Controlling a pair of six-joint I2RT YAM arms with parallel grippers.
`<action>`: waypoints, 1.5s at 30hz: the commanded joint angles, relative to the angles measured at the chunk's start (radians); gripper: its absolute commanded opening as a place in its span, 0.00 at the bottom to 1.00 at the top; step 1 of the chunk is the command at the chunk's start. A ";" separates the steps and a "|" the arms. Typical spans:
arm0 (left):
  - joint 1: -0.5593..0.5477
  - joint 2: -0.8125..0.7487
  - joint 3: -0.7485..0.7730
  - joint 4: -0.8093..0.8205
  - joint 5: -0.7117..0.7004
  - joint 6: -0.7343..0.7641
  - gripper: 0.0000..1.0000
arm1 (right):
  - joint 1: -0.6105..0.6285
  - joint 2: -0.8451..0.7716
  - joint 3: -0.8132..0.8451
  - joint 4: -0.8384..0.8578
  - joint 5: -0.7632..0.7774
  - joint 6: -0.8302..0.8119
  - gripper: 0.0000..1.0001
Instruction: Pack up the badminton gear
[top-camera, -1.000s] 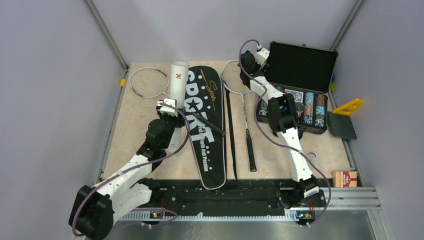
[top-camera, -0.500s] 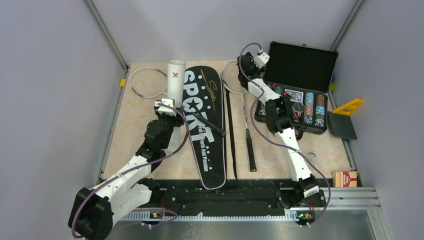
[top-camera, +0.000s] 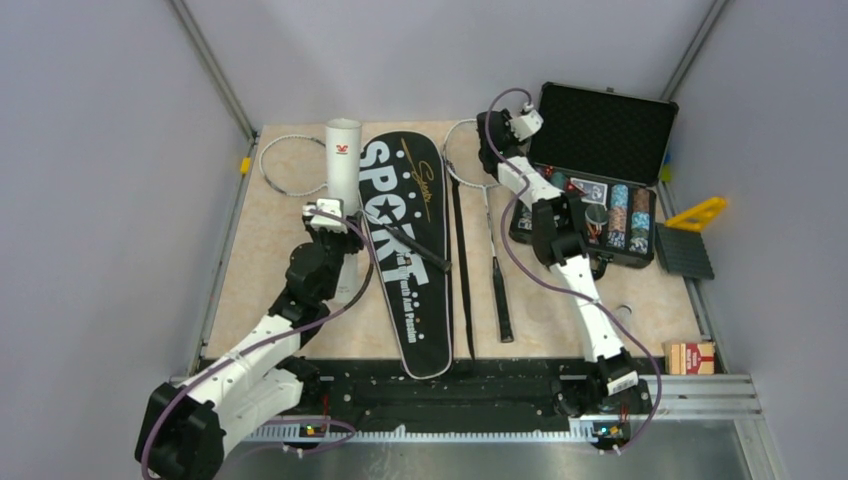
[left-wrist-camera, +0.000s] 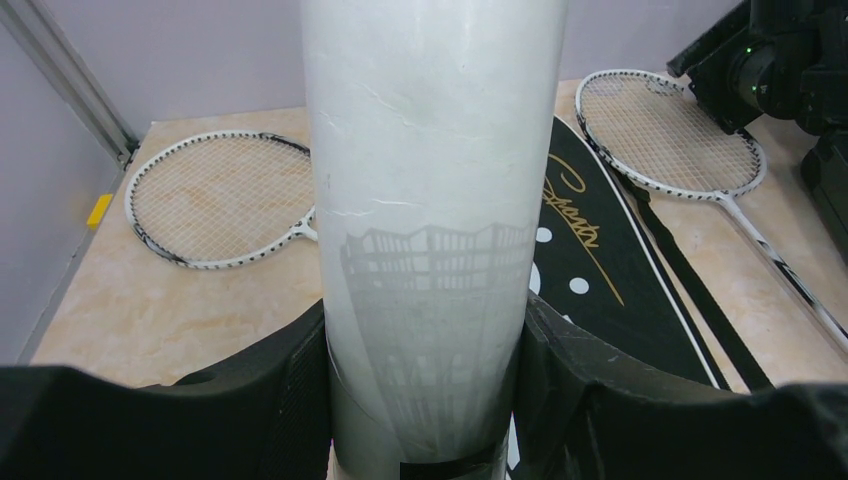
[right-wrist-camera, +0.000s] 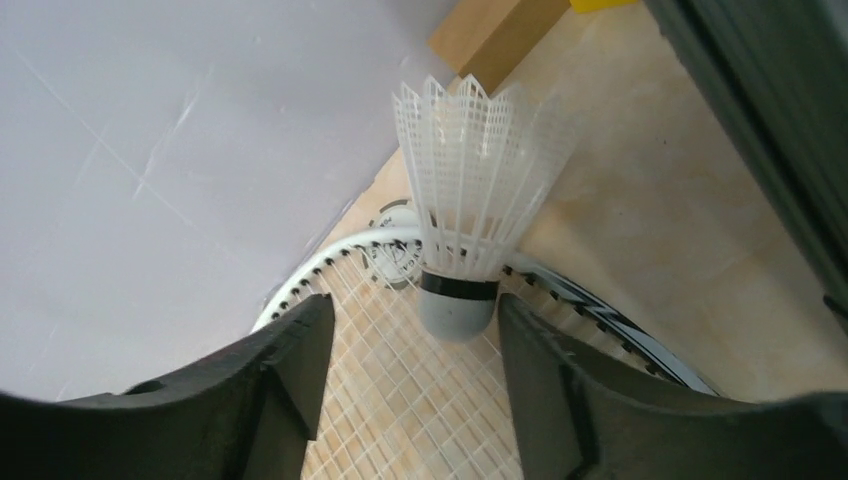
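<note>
My left gripper (left-wrist-camera: 425, 400) is shut on the white tube (left-wrist-camera: 430, 200), which stands upright left of the black "SPORT" bag (top-camera: 405, 260). The shadows of shuttlecocks show through the tube's wall. One racket (top-camera: 290, 165) lies at the far left behind the tube (top-camera: 342, 160). The other racket (top-camera: 465, 150) lies right of the bag, its handle towards me. My right gripper (right-wrist-camera: 412, 320) is open over that racket's strings (right-wrist-camera: 400, 400). A white shuttlecock (right-wrist-camera: 455, 200) lies on the strings just beyond the fingertips, cork towards me, touching neither finger.
The open black case of poker chips (top-camera: 600, 130) stands close to the right of the right arm. A yellow triangle (top-camera: 697, 213), a black pad (top-camera: 683, 252) and a red box (top-camera: 690, 355) sit along the right edge. Walls close the back and sides.
The left gripper has carried the upright tube a little to the left. The right wrist has shifted slightly over the far racket head.
</note>
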 joint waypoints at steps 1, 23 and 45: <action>-0.003 -0.049 -0.008 0.084 -0.024 -0.002 0.18 | -0.093 0.026 -0.027 -0.099 -0.031 0.121 0.55; -0.003 -0.101 -0.028 0.082 -0.006 -0.014 0.18 | -0.038 -0.524 -0.731 0.443 -0.292 -0.322 0.01; -0.002 -0.107 -0.081 0.170 0.795 0.059 0.18 | 0.149 -1.501 -1.489 0.804 -1.068 -0.558 0.16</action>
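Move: Just past the right fingertips lies the shuttlecock, its middle some 3 cm ahead, 2 cm right and 2 cm below. It rests on the rim of the right racket's head, centred about 5 cm back, 7 cm left and 4 cm down from the hand; a wooden block sits 7 cm ahead, 7 cm right, 3 cm lower. The tube is about 37 cm back, 43 cm left, 18 cm higher. From the left hand the shuttlecock is roughly 42 cm ahead, 46 cm right, 18 cm below. Easing about 1 cm right and down, the right fingers close on the shuttlecock's cork, then carry it back and up towards the tube, roughly 32 cm back, 27 cm up and 9 cm left, the wrist swinging strongly counter-clockwise and tipping the fingers up. Late on, the left hand, still gripping the tube, swings 7 cm right and 5 cm back, turning some 30 degrees clockwise. ##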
